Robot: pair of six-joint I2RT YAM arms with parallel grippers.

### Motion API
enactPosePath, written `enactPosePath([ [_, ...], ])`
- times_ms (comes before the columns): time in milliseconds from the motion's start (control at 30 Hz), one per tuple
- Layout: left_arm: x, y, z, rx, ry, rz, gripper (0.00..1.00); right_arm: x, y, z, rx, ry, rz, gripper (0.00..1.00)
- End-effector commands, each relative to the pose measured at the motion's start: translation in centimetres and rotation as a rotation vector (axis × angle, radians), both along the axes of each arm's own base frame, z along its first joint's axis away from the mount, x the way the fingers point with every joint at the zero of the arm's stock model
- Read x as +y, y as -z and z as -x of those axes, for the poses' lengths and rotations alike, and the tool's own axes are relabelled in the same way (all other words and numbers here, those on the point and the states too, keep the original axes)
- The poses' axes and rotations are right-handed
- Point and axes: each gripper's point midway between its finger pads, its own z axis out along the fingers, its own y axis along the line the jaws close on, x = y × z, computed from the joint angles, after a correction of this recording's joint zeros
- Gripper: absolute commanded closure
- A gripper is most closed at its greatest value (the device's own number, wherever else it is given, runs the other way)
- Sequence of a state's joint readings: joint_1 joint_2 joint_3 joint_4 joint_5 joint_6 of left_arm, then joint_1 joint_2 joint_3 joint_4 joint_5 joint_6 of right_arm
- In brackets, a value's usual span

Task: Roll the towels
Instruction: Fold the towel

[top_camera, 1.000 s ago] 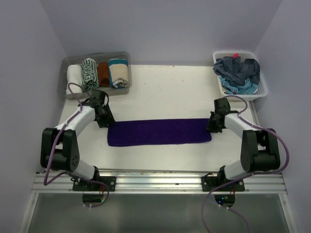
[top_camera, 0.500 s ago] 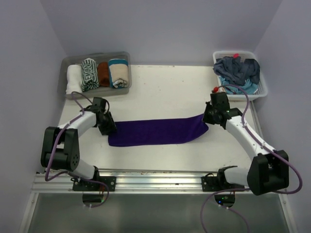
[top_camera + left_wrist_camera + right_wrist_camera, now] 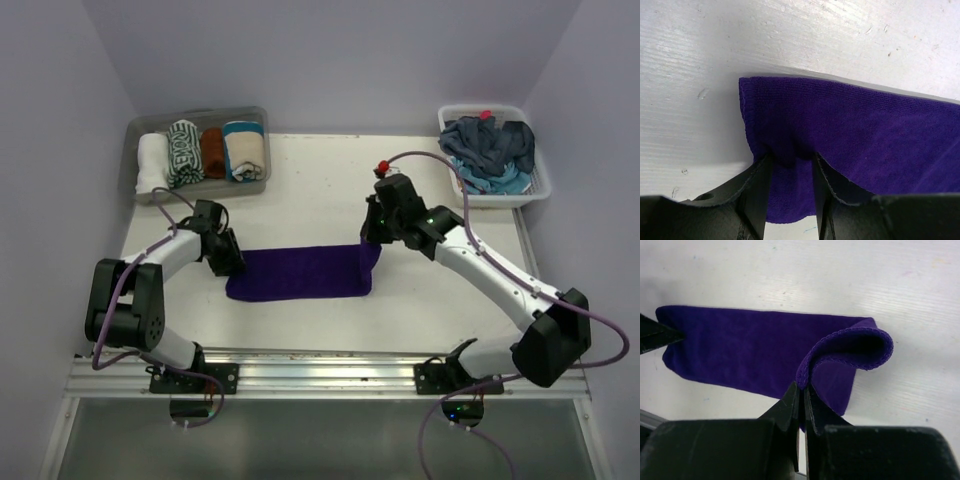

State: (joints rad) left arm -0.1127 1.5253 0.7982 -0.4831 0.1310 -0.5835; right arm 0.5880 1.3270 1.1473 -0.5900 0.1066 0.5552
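Note:
A deep purple towel lies lengthwise across the near middle of the table. My right gripper is shut on its right end, which it holds up and curled back over the rest of the cloth. In the right wrist view the hem sits pinched at the tips of my right gripper. My left gripper sits on the towel's left end. Its fingers stand part-way apart, with the purple cloth lying flat under the tips of the left gripper.
A clear tub at the back left holds several rolled towels. A white lattice basket at the back right holds a heap of loose blue and grey towels. The walls stand close on both sides.
My right gripper has carried the towel's right end far to the left and lifted it, so the flat part is much shorter. The left gripper has barely shifted.

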Motion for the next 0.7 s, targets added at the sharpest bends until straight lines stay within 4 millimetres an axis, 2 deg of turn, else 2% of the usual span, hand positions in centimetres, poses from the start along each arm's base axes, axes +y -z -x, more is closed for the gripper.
enactPosePath([
  [0, -0.5, 0.1, -0.2, -0.009, 0.014, 0.011, 0.59, 4.1, -1.3, 0.1, -0.02, -0.051, -0.024, 1.0],
  [33, -0.5, 0.1, -0.2, -0.007, 0.018, 0.008, 0.59, 5.3, -0.6, 0.0, -0.006, -0.065, -0.02, 1.0],
  [67, -0.4, 0.2, -0.1, -0.003, 0.02, 0.005, 0.59, 6.6, -1.4, -0.1, -0.021, -0.084, -0.035, 1.0],
  [200, -0.3, 0.4, -0.1, 0.013, 0.024, -0.005, 0.59, 12.6, -0.8, 1.5, -0.005, -0.21, -0.044, 1.0],
  [233, -0.3, 0.2, -0.2, 0.01, 0.022, -0.006, 0.59, 13.5, -0.5, 1.7, -0.005, -0.231, -0.031, 1.0],
  [267, 0.0, -0.1, -0.4, 0.001, 0.015, -0.022, 0.59, 14.9, -0.1, 1.6, 0.001, -0.251, -0.016, 1.0],
  [300, 0.6, -0.4, -0.2, 0.009, -0.002, -0.05, 0.59, 16.2, 0.1, 2.4, 0.001, -0.286, -0.008, 1.0],
  [367, 1.3, -2.2, -1.0, -0.058, -0.022, -0.087, 0.56, 18.1, 0.9, 2.5, 0.015, -0.319, -0.005, 1.0],
  [467, 2.2, -3.4, -1.3, -0.069, -0.032, -0.119, 0.56, 20.3, 1.0, 3.3, 0.017, -0.373, -0.014, 1.0],
  [500, 2.4, -3.3, -0.9, -0.043, -0.032, -0.123, 0.56, 21.1, 1.7, 3.7, 0.027, -0.392, -0.007, 1.0],
  [533, 3.0, -3.0, -0.9, -0.031, -0.044, -0.155, 0.57, 21.7, 1.4, 3.8, 0.025, -0.407, -0.016, 1.0],
  [600, 3.2, -2.7, -0.5, -0.013, -0.059, -0.159, 0.57, 22.7, 2.1, 4.4, 0.034, -0.434, -0.002, 1.0],
  [667, 3.5, -2.4, -0.1, -0.006, -0.092, -0.163, 0.58, 23.8, 1.8, 4.7, 0.026, -0.455, -0.007, 1.0],
])
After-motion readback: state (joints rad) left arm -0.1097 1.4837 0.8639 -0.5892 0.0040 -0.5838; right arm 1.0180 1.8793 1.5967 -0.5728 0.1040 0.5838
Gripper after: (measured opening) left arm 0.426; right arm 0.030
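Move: The towel's right end is already pinched in my right hand. The left end I carry it towards lies some 31 cm to the left, about 2 cm nearer me and 18 cm below. The fold's bend is about 3 cm to the right and 17 cm below, 1 cm nearer me. The grey tray stands roughly 43 cm left and 30 cm ahead, some 16 cm below. My left hand is on that left end: its middle lies about 1 cm left, 1 cm back and 1 cm below. I sweep the pinched end of the towel some 22 cm to the left with my right hand, over the part lying flat and towards its left end, drawing in and sinking about 4 cm on the way and turning about 25 degrees counter-clockwise. At first my left hand stays with its parted fingertips on the left end; then they come free, moving about 2 cm up and 2 cm left. ##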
